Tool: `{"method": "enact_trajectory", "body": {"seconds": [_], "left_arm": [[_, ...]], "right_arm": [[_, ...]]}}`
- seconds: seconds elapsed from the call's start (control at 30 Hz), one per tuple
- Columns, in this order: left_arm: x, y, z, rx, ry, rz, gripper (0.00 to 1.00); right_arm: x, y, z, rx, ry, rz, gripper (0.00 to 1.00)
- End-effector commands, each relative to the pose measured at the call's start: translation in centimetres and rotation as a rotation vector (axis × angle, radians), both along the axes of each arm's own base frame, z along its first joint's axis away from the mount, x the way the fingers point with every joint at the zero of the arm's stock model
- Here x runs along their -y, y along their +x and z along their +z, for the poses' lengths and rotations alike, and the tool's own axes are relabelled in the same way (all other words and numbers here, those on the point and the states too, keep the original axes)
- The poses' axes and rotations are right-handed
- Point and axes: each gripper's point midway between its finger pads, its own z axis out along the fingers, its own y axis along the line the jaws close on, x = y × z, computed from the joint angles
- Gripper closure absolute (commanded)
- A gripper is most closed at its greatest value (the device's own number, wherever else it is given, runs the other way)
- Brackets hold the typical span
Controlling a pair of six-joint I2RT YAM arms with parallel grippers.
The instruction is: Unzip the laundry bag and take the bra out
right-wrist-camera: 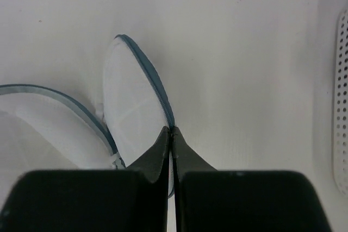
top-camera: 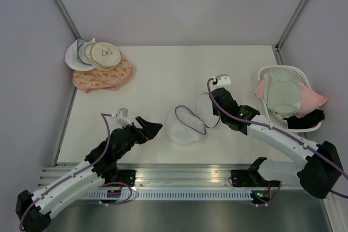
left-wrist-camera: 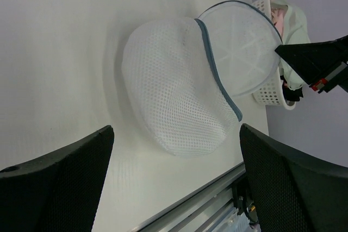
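The laundry bag [top-camera: 185,126] lies unzipped mid-table, its white mesh dome [left-wrist-camera: 174,91] on the left and its flat lid [right-wrist-camera: 133,101] swung up on the right. My right gripper [right-wrist-camera: 172,130] is shut on the lid's grey-blue zipper rim; from above it sits at the lid's near right edge [top-camera: 213,120]. To the left of the bag, my left gripper [top-camera: 152,127] is open and apart from it, with nothing between its fingers [left-wrist-camera: 76,177]. The pale mint bra [top-camera: 283,95] lies on top of the pile in the basket at the right.
A white plastic basket [top-camera: 272,71] at the right edge also holds a pink garment [top-camera: 312,99] and a black one [top-camera: 307,119]. Stacked cream and white discs [top-camera: 98,55] and a pink patterned bag [top-camera: 103,77] sit at the back left. A metal rail [top-camera: 179,175] runs along the near edge.
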Motion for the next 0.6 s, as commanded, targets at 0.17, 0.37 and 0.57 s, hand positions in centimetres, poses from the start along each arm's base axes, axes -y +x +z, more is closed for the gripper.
{"method": "enact_trajectory", "body": {"seconds": [0.17,0.37,0.57], "left_arm": [[-1.4,-0.8,-2.8,-0.085,0.011,0.045,0.00],[-2.0,-1.1,-3.9,-0.124,0.033,0.068,0.00],[-2.4,-1.3,-4.7,-0.154,0.047,0.088,0.00]], "right_arm": [[-11.4,-3.1,5.6,0.195,-0.025,0.390,1.00],[-19.9,-6.9,4.1,0.158,0.005,0.630,0.99],[-24.5,-10.9,0.1,0.018,0.066,0.825,0.97]]}}
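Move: The right hand still pinches the raised rim of the laundry bag's flap, whose middle hangs roughly 4 cm to its left and 6 cm below, about level with it fore and aft. The bag body lies some 14 cm left of this hand, 6 cm back and 11 cm below; the open left fingers are about 27 cm left, 10 cm back and 2 cm lower. From the left hand the bag body is about 13 cm right, 4 cm ahead and 10 cm below. Keeping its shut fingers on the flap's rim, the right hand sweeps quickly some 22 cm left and 9 cm back, carrying the flap across the bag body towards the open left hand; it turns about 40 degrees counter-clockwise, arcing up some 3 cm before sinking again to about its starting height. Meanwhile the left hand, empty and wide open, sinks about 4 cm towards the bag body and eases a little left and back, its fingers tipping slightly further down. ##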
